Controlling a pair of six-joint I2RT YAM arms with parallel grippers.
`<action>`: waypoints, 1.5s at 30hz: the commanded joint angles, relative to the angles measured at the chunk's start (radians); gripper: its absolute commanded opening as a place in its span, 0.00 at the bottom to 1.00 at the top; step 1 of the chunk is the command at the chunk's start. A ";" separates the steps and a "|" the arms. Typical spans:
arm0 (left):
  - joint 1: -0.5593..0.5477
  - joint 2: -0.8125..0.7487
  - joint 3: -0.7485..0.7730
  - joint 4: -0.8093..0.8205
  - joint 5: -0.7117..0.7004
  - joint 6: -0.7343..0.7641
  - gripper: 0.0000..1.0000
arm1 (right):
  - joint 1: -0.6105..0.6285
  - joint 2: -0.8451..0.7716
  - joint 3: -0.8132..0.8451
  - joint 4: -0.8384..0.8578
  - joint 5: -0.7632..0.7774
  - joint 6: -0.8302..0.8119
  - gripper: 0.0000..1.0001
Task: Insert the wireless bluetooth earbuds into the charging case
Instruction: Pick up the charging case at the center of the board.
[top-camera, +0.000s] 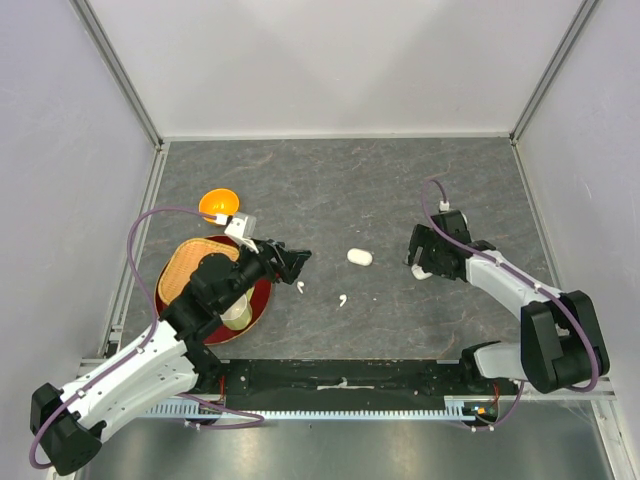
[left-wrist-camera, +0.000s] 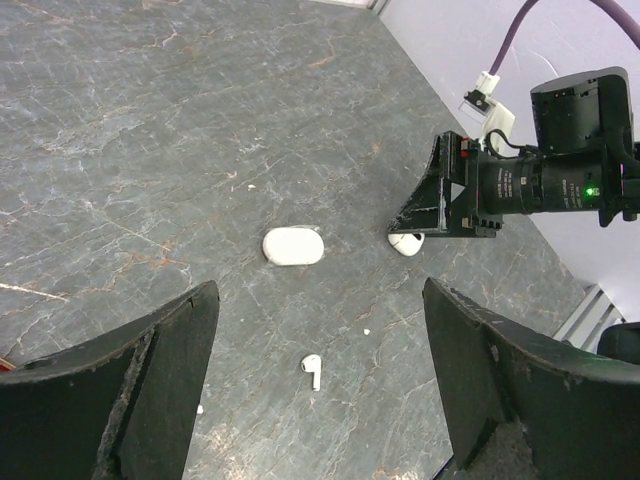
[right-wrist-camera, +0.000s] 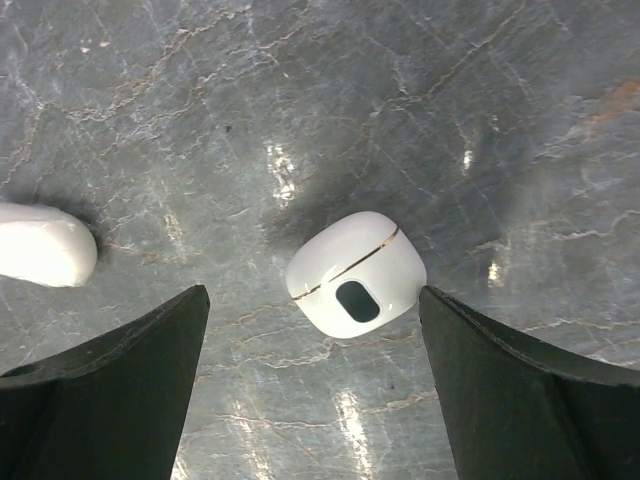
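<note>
Two white earbuds lie on the grey table: one (top-camera: 342, 299) (left-wrist-camera: 312, 370) to the right of my left fingers, the other (top-camera: 300, 287) just below the left gripper. A shut white charging case (top-camera: 360, 257) (left-wrist-camera: 293, 246) (right-wrist-camera: 45, 245) lies at mid-table. A second shut case (right-wrist-camera: 355, 275) (left-wrist-camera: 406, 243), with a gold seam and a dark oval, lies under the right gripper. My left gripper (top-camera: 290, 262) (left-wrist-camera: 320, 300) hangs open above the table, holding nothing. My right gripper (top-camera: 418, 262) (right-wrist-camera: 312, 300) is open, with its fingers on either side of the second case and not touching it.
An orange bowl (top-camera: 219, 205) sits at the left. Nearer to me is a woven basket (top-camera: 185, 262) on a red tray (top-camera: 262, 300), with a pale cup (top-camera: 237, 315) on it, partly under the left arm. Walls enclose the table on three sides.
</note>
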 joint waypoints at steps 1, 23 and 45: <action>0.002 -0.027 -0.006 0.041 -0.048 -0.020 0.89 | 0.001 0.016 0.001 0.072 -0.088 0.001 0.93; 0.002 -0.030 -0.012 0.042 -0.044 -0.061 0.90 | 0.072 -0.004 -0.067 0.216 -0.283 0.049 0.92; 0.004 -0.029 0.000 0.054 0.042 0.026 0.94 | 0.098 -0.191 -0.048 0.222 -0.028 -0.485 0.93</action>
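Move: The charging case with the black spot lies almost under the open right hand, about 1 cm ahead, 1 cm to its right and 2 cm below, by the right-hand finger. The other white case is some 13 cm to that hand's left and 4 cm ahead; a loose earbud lies roughly 17 cm left and 6 cm back. From the left hand, the charging case is about 26 cm to the right, 4 cm ahead and 21 cm down. Leftward and low, the right arm sweeps its open hand about 7 cm, drawing back some 2 cm and tilting so the fingertips swing left, the right-hand finger pushing the charging case towards the other white case. It then lifts off by roughly 8 cm, swinging forward and partly back to the right while turning counter-clockwise, fingers still wide open, and begins to sink slightly. ##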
